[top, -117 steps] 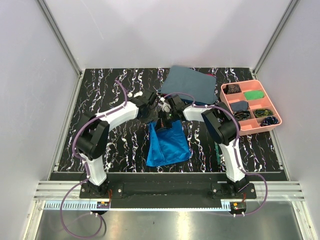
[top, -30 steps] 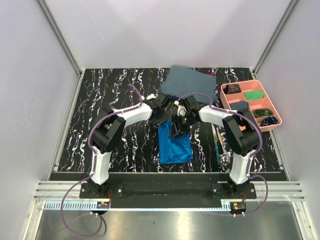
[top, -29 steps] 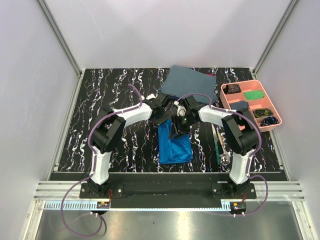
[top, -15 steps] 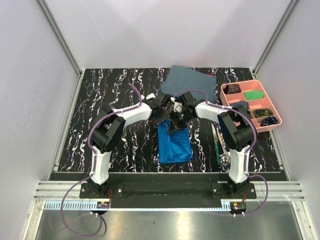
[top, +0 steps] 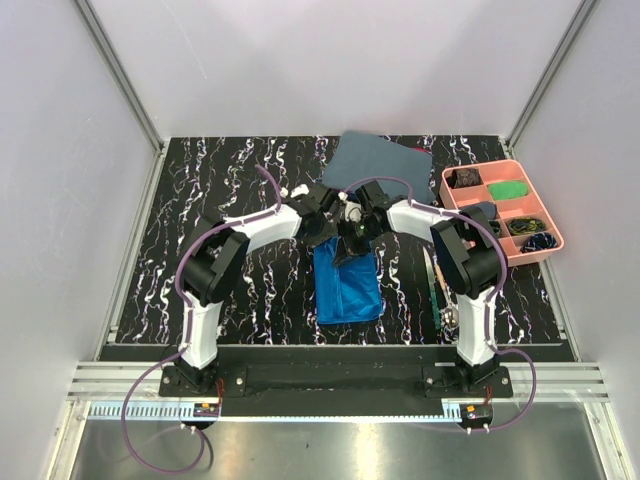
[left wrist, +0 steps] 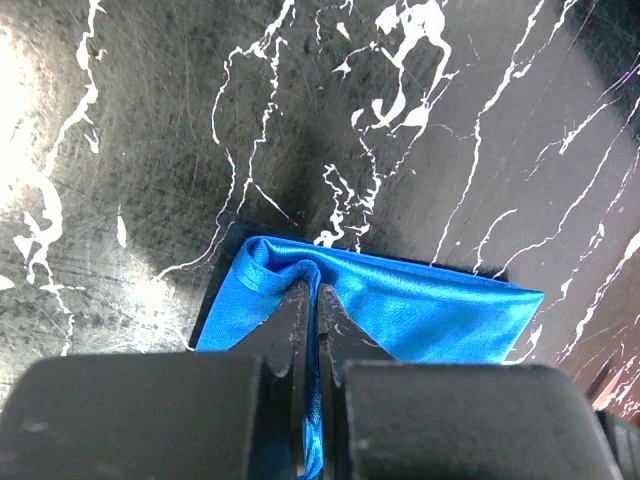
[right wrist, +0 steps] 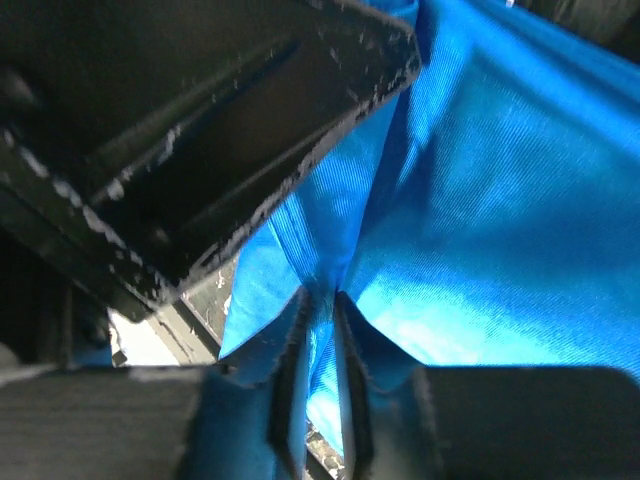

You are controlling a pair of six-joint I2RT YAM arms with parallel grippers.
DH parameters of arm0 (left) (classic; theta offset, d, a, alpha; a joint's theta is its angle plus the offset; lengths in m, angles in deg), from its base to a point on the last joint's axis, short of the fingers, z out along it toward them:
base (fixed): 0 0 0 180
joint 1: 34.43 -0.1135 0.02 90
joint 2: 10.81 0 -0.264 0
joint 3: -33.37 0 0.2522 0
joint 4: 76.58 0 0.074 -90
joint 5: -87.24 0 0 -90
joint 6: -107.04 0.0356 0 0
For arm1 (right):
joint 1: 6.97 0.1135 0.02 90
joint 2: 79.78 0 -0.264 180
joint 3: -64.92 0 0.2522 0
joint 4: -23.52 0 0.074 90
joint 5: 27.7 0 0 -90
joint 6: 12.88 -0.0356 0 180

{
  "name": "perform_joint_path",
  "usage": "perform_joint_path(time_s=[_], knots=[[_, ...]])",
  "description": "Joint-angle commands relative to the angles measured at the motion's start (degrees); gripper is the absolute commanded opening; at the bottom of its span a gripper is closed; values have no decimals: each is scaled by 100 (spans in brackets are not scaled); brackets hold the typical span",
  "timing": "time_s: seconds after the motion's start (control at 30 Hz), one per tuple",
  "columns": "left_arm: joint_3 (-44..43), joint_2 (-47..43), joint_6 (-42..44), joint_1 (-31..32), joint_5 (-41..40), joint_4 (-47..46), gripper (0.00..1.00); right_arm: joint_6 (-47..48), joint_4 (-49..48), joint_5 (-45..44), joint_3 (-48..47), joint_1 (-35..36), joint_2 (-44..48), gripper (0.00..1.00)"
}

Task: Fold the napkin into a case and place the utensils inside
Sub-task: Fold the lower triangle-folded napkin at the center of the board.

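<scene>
The bright blue napkin lies folded into a narrow upright rectangle in the middle of the table. Both grippers meet at its far edge. My left gripper is shut on a pinched ridge of the cloth, with the fabric running down between the jaws at the left gripper's tips. My right gripper is beside it, and in its wrist view the right gripper pinches a fold of the napkin. The utensils, one green-handled, lie on the table right of the napkin.
A dull grey-blue cloth lies at the back centre. A pink compartment tray with small items stands at the back right. The left gripper's black body fills the upper left of the right wrist view, very close.
The right gripper has shifted slightly right and has closed onto the cloth. The left gripper has kept its grip while moving right.
</scene>
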Motion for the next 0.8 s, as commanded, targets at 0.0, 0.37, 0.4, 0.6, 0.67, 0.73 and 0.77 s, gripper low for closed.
perform_joint_path(time_s=[0.0, 0.37, 0.4, 0.6, 0.67, 0.73, 0.77], knots=[[107, -87, 189, -30, 62, -180, 0, 123, 96, 35, -421, -19, -164, 15], [1039, -1245, 892, -144, -114, -1182, 62, -132, 158, -238, -465, -28, -67, 0], [1118, -1308, 1032, -144, -97, -1235, 64, -123, 158, -211, -465, -36, -67, 0], [1285, -1817, 1393, -135, -35, -1279, 69, -62, 175, -132, -536, -71, -208, 0], [1346, -1941, 1446, -135, -70, -1270, 70, -9, 175, -149, -588, -80, -287, 0], [1461, -2090, 1490, -135, -70, -1253, 68, 9, 184, -141, -623, -89, -348, 0], [1548, -2134, 1507, -135, -27, -1253, 66, 18, 184, -123, -650, -89, -375, 0]])
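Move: The left hand already pinches the napkin's far edge, with the napkin's middle about 10 cm back, 4 cm to its right and 2 cm below. The grey folded stack lies some 14 cm ahead and 11 cm right of that hand. The right hand's slightly open fingers straddle the napkin fold about 1 cm ahead; the napkin's middle is 4 cm back and 2 cm right, the green utensil roughly 20 cm right and 6 cm back. The right fingers finish closing to pinch the napkin fold, nudging about 1.5 cm forward and then keeping their hold low over the table. Meanwhile the left fingers open wide and let go of the far edge, and that hand lifts away about 7 cm, drifting some 2 cm left and tilting its fingertips slightly outward. ##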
